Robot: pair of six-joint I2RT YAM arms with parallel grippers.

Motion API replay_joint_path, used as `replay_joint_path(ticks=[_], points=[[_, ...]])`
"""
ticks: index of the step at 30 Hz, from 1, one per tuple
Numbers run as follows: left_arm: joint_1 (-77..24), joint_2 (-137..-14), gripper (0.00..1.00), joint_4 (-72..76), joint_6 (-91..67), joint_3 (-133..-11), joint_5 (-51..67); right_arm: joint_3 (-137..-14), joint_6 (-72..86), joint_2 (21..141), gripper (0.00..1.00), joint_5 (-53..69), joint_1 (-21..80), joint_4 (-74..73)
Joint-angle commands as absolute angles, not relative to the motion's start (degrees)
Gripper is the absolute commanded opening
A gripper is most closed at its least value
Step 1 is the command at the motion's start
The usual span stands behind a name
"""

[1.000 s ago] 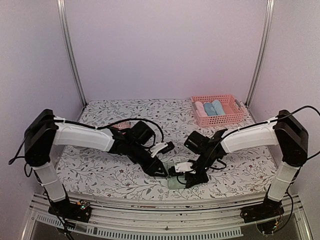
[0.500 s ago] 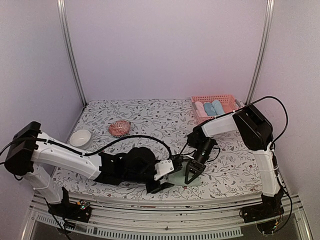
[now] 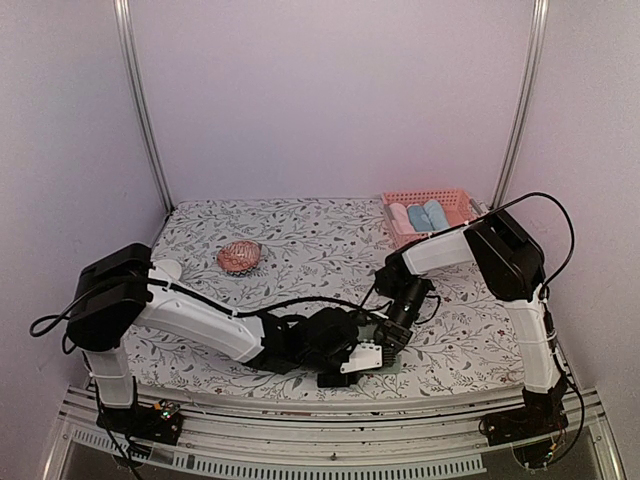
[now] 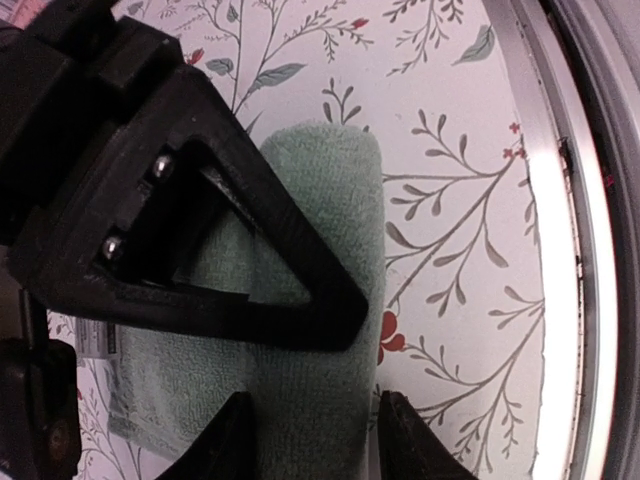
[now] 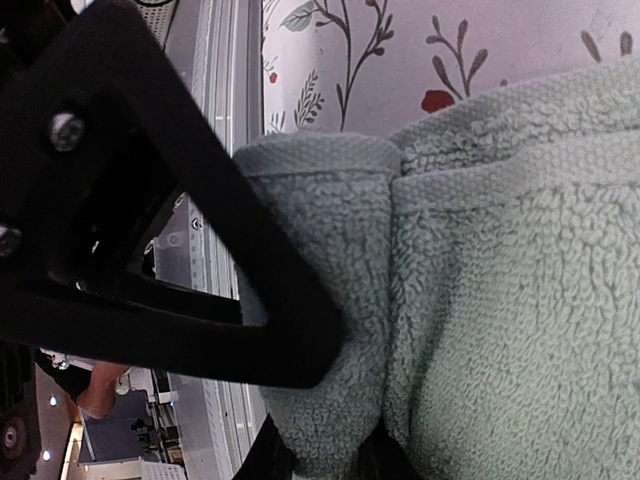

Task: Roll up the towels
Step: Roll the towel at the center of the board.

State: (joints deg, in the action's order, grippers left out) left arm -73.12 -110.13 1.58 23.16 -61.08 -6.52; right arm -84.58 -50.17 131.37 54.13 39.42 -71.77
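Note:
A pale sage green towel lies near the table's front edge, partly rolled, with the roll along its outer side. My left gripper is open, one fingertip on each side of the roll and not squeezing it. My right gripper is shut on a fold of the same towel. In the top view both grippers meet at the front centre, left gripper beside right gripper, and they hide most of the towel. Each wrist view shows the other gripper's black finger across the cloth.
A pink basket at the back right holds rolled towels, one of them light blue. A reddish ball-like object sits at the left middle. The metal front rail runs close beside the towel.
My left arm has swung in low along the front, bringing its gripper against the right one at the towel. Its jaws widened, then narrowed around the roll. The right gripper kept its pinch.

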Motion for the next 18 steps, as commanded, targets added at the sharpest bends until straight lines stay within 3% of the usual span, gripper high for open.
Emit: replay_joint_path(ticks=[1, 4, 7, 14, 18], points=[[-73.74, -114.3, 0.4, -1.33, 24.54, -63.39, -7.2, -84.78, -49.86, 132.84, 0.1, 51.0, 39.81, -70.18], [-73.73, -115.59, 0.28, -1.94, 23.97, -63.99, -8.59, -84.77, -50.25, 130.94, 0.17, 51.54, 39.82, -71.31], [-73.7, -115.82, 0.17, -4.15, 23.0, -65.0, -8.98, -85.39, -54.34, 127.78, 0.36, 53.59, 38.72, -76.66], [-73.82, -110.77, 0.1, -11.27, 18.8, -67.26, -1.54, -87.78, -49.93, 125.32, 0.38, 51.31, 32.48, -72.87], [-72.42, -115.0, 0.1, -20.1, 13.8, -73.25, 7.82, -88.49, -44.9, 121.33, 0.38, 48.95, 29.67, -68.7]])
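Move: The green towel's rolled near edge runs crosswise between the hands: its middle is about 2 cm right of the left hand's half-open fingers and 1 cm below, and about 3 cm left of the right hand, which already pinches it. The still-flat part of the towel lies some 5 cm ahead and 2 cm right of the left hand, with the white tag about 9 cm ahead and 3 cm right. The table's metal edge is roughly 6 cm straight back from it. The towel roll passes from one grip to the other: the left fingers sink about 1 cm over it and close into a pinch, then draw back towards the table edge by a centimetre or two. Meanwhile the right fingers open, let go of the roll, rise nearly 3 cm and slide away forward about 5 cm, a little to the right, over the flat part. ##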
